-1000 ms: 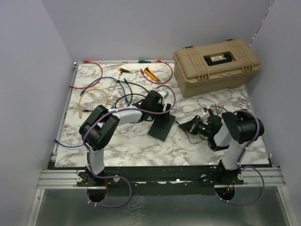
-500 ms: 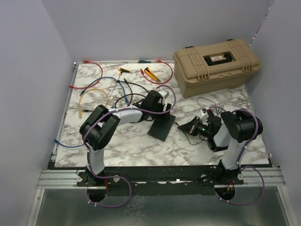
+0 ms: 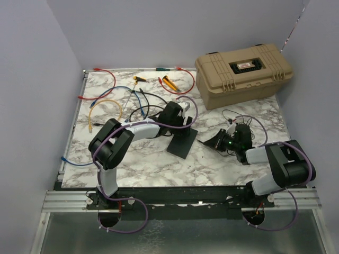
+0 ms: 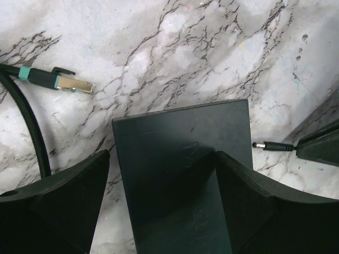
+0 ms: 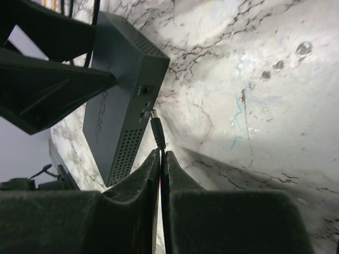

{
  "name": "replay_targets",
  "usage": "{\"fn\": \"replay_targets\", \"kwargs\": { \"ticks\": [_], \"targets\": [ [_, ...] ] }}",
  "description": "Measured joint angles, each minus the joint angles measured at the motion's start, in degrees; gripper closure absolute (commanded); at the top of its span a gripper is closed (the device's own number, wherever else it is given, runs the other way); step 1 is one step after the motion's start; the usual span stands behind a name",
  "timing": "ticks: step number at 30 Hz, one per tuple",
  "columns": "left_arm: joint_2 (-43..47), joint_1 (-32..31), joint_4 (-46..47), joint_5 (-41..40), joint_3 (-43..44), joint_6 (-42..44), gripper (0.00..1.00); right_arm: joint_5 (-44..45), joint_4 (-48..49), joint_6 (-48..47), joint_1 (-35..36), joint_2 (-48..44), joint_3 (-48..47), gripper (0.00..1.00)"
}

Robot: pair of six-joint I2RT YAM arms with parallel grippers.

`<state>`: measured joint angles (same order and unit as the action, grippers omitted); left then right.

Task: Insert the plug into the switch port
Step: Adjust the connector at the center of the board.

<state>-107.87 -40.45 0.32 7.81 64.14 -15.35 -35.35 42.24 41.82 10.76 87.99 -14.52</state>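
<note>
The switch (image 3: 181, 140), a flat dark-grey box, lies on the marble at mid-table. My left gripper (image 3: 183, 128) stands open astride its far end. In the left wrist view the switch (image 4: 180, 159) fills the space between the fingers, and a strip of marble shows beside the left finger (image 4: 69, 201). My right gripper (image 3: 213, 142) is shut on the thin cord just behind the plug (image 5: 158, 128). The plug's metal tip lies close against the switch's side face (image 5: 139, 100), below a round port (image 5: 143, 90). The plug (image 4: 271, 146) also shows a short way off the switch's corner.
A big tan case (image 3: 243, 71) stands at the back right. Red (image 3: 106, 74), yellow (image 3: 103, 110) and blue (image 3: 79, 162) cables lie on the left of the table. A network connector (image 4: 66, 82) on a black cord rests near the switch. Thin black cord is tangled behind the right gripper (image 3: 235, 117).
The right arm's elbow has swung out to the right and toward the near edge, while its gripper stays by the switch's right side. The left arm has not moved.
</note>
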Motion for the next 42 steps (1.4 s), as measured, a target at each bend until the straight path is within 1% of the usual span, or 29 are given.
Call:
{"fn": "replay_targets", "kwargs": {
  "ticks": [3, 5, 8, 11, 16, 20, 23, 29, 37, 42],
  "targets": [
    [1.20, 0.00, -0.79, -0.76, -0.83, 0.28, 0.19, 2.51, -9.90, -2.05, 0.35, -3.72, -2.93, 0.90],
    [2.75, 0.00, -0.94, -1.31, -1.95, 0.31, 0.18, 4.52, -15.34, -3.13, 0.98, -4.63, -4.70, 0.89],
    [6.82, 0.00, -0.94, -2.56, -4.59, 0.11, 0.18, 7.30, -22.69, -4.26, 2.45, -4.85, -6.93, 0.85],
    [11.76, 0.00, -0.81, -4.13, -7.17, -0.22, 0.17, 9.20, -27.85, -4.57, 3.80, -5.22, -9.09, 0.82],
    [20.57, 0.00, 0.81, -6.97, -11.67, -0.52, 0.16, 13.46, -36.52, -6.78, 5.18, -7.19, -12.46, 0.74],
    [24.90, 0.00, 2.56, -8.81, -15.32, -0.50, 0.15, 17.99, -45.31, -10.82, 6.62, -8.31, -16.59, 0.68],
    [26.40, 0.00, 3.48, -10.05, -17.49, -0.48, 0.15, 21.38, -50.97, -14.62, 9.01, -8.31, -20.79, 0.66],
    [27.65, 0.00, 4.28, -11.13, -19.45, -0.37, 0.15, 24.39, -55.52, -20.11, 13.09, -7.26, -26.32, 0.65],
    [29.16, 0.00, 4.96, -12.04, -20.02, -0.04, 0.14, 25.66, -55.82, -22.97, 16.13, -2.54, -26.75, 0.66],
    [29.16, 0.00, 4.98, -12.11, -20.02, -0.04, 0.14, 26.05, -55.39, -23.32, 17.44, -0.61, -28.46, 0.68]
  ]
}}
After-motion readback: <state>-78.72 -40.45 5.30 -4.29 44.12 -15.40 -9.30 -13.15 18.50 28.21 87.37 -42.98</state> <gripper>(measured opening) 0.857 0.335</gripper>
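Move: The plug sticks out just past the right fingertips, about 1 cm ahead of that hand, 2 cm left and 1 cm lower; the switch's middle is roughly 11 cm left and 1 cm ahead, its port some 5 cm left and 3 cm ahead. From the left hand, over the switch's far end, the switch's middle is about 5 cm back, 1 cm left and 3 cm down, the plug 5 cm back and 7 cm right, the black cable's end 5 cm ahead and 3 cm left. Right fingers open at the plug, tipping steeper; left hand rises about 8 cm and leftward from the switch. ##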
